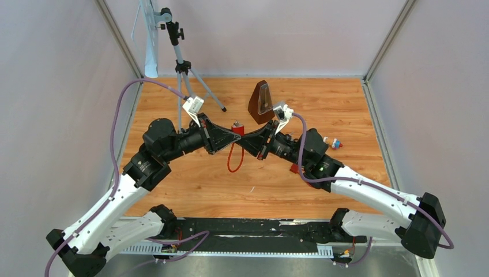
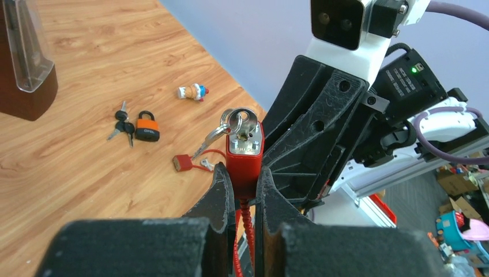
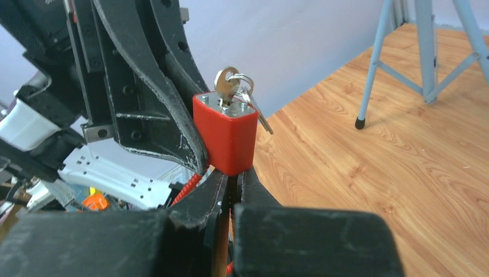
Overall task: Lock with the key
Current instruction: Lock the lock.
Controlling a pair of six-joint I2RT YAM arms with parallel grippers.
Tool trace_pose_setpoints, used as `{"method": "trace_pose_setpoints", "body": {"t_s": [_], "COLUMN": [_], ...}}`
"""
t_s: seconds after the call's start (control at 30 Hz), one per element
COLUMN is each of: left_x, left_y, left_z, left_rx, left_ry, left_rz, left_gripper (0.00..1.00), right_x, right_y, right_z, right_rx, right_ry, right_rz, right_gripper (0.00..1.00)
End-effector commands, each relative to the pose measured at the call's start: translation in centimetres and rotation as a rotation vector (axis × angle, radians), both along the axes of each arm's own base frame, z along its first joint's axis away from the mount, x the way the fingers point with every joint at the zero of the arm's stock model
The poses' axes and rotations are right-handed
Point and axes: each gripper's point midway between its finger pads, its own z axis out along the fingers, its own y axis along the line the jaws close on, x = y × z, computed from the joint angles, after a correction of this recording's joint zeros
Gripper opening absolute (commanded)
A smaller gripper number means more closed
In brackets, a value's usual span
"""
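Note:
A red padlock (image 2: 245,156) with a red coiled cable (image 1: 230,158) hangs above the middle of the wooden table. My left gripper (image 2: 245,176) is shut on the cable just under the padlock's body. A silver key (image 2: 241,122) on a ring stands in the keyhole on top, also visible as the key (image 3: 226,86) in the right wrist view. My right gripper (image 3: 232,173) is shut, its tips just under the padlock (image 3: 226,135). I cannot tell whether it pinches the cable. In the top view the left gripper (image 1: 235,137) and the right gripper (image 1: 249,140) meet tip to tip.
A brown metronome (image 1: 260,103) stands behind the grippers, and a grey tripod (image 1: 181,63) at the back left. On the table to the right lie an orange padlock with keys (image 2: 147,127), a small red lock (image 2: 182,163) and a toy figure (image 1: 333,142).

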Motion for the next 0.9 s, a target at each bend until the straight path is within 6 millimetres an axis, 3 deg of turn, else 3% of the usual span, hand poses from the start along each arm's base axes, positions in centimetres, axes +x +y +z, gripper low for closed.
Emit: {"method": "trace_pose_setpoints", "body": {"t_s": [0.0,0.1,0.23,0.37,0.53,0.6,0.7,0.87], "left_x": [-0.4,-0.1,0.3,1.2,2.0,2.2,2.3,2.0], "left_y": [-1.0,-1.0,-0.5,0.6,1.6,1.7,1.6,1.4], "left_z": [-2.7,-3.5,-3.3,-2.0,-0.5,-0.5,-0.8,-0.8], "left_rx": [0.039,0.066,0.069,0.045,0.001,-0.004,-0.004,-0.007], "left_ry": [0.062,0.074,0.075,0.065,0.047,0.046,0.052,0.054], "left_rz": [-0.055,-0.048,-0.004,0.092,0.171,0.183,0.187,0.167], "left_gripper": [0.0,0.0,0.0,0.0,0.0,0.0,0.0,0.0], "right_x": [1.0,1.6,2.1,1.7,0.5,-0.1,-0.9,-1.6], "right_y": [-0.9,-0.9,-0.7,-0.4,-0.9,-1.4,-1.9,-1.9], "right_z": [6.1,6.0,4.4,1.0,-4.0,-5.0,-5.5,-5.0], "right_rx": [0.252,0.262,0.204,0.089,-0.032,-0.05,-0.077,-0.11], "right_ry": [-0.026,-0.011,0.033,0.074,0.12,0.119,0.095,0.023], "right_rz": [-0.087,-0.116,-0.133,-0.116,-0.083,-0.071,-0.045,-0.008], "right_gripper": [0.0,0.0,0.02,0.19,0.32,0.38,0.47,0.49]}}
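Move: The red lock with its keys is already held by the left hand, its body about 1 cm above that hand point. It stands about 3 cm above and 1 cm left of the right hand, whose shut fingers are on the cable just beneath. On the table some 30 cm below, the orange padlock lies about 14 cm ahead and 19 cm right of the right hand, the second red lock 5 cm ahead and 20 cm right. Both hands edge 2 cm forward; the right opens off the cable, sinks about 7 cm and backs away. ##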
